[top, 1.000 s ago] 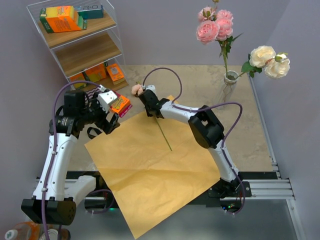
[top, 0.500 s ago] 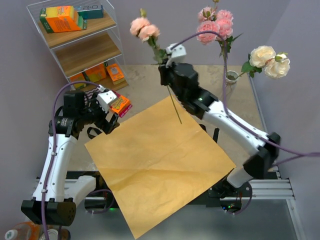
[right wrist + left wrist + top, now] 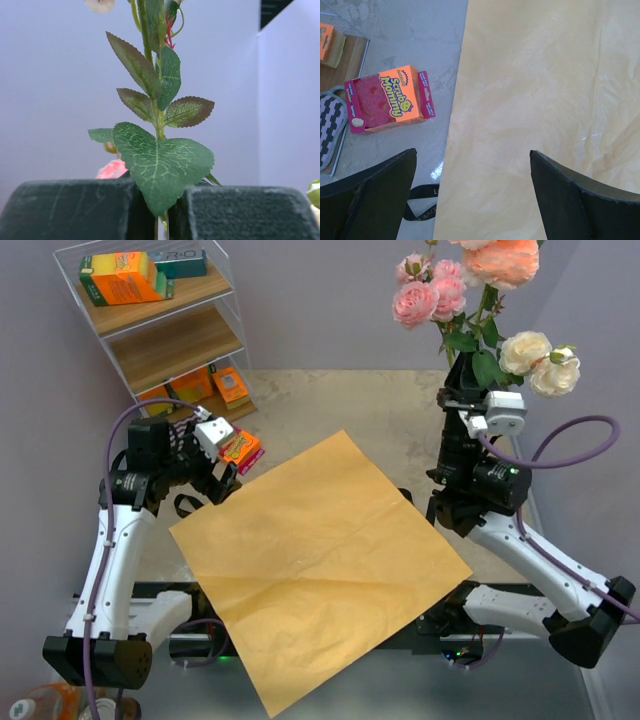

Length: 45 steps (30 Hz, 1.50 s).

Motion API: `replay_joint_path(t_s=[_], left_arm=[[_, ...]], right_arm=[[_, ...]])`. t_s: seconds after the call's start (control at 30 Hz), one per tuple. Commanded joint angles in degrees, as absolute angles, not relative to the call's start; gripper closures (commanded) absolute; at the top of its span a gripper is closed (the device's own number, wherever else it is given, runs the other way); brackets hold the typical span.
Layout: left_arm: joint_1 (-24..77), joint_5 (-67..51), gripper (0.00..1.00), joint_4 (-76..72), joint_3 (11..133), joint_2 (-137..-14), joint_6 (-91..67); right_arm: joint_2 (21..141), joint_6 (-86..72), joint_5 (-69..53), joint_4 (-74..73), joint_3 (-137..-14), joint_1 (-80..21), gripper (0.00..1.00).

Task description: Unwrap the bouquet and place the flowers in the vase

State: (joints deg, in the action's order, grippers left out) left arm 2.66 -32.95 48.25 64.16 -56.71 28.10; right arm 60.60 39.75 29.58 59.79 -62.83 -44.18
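Note:
The orange paper point(image 3: 320, 550) of the bouquet lies spread flat on the table, also filling most of the right side of the left wrist view point(image 3: 545, 100). Its black ribbon point(image 3: 420, 202) lies off the paper's left edge. My right gripper point(image 3: 462, 408) is shut on the stem point(image 3: 158, 120) of a pink flower point(image 3: 500, 260) and holds it upright at the back right. Its big green leaf point(image 3: 162, 160) hangs over the fingertips of my right gripper point(image 3: 160, 202). Pink blooms point(image 3: 430, 295) and cream blooms point(image 3: 540, 360) stand just behind. The vase is hidden behind the right gripper. My left gripper point(image 3: 472, 152) hovers open over the paper's left edge.
A pink and orange sponge box point(image 3: 387, 97) lies on the table left of the paper, close to the left gripper point(image 3: 220, 483). A shelf rack point(image 3: 160, 330) with boxes stands at the back left. Walls close the back and right sides.
The right arm lifted the flower off the paper's far edge and swung it up and right, stem now upright by the other blooms. The left arm stayed still.

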Motion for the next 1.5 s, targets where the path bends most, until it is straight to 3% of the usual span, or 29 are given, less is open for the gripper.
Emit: replay_joint_path(t_s=[0.0, 0.17, 0.47, 1.47], left_arm=[[2.3, -34.9, 0.01, 45.4, 65.4, -58.5, 27.7], [2.3, -35.2, 0.01, 44.4, 65.4, -59.6, 28.6], [2.3, -34.5, 0.01, 43.2, 66.0, -62.8, 30.9], [2.3, -33.3, 0.01, 43.3, 67.9, -66.8, 33.7]], right_arm=[[65.4, 52.1, 34.8, 78.9, -64.3, -39.4, 1.0], [72.7, 44.3, 35.9, 77.6, -70.9, -28.2, 1.0], [83.3, 34.7, 36.1, 73.8, -79.8, -20.8, 1.0], [97.7, 32.0, 39.9, 80.5, -81.1, -14.4, 1.0]])
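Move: The vase that the peach flower in the right hand is meant for stands about 17 cm ahead of that hand, 7 cm to its right, its middle some 45 cm below. The pink blooms already in it are about 18 cm ahead and 3 cm left of the hand, nearly level; the white ones about 10 cm ahead, 13 cm right, 10 cm lower. From the left hand the vase is about 17 cm ahead, 44 cm right, 12 cm lower. Right hand carries the held peach flower 20 cm forward and 10 right towards the vase; left eases forward. ##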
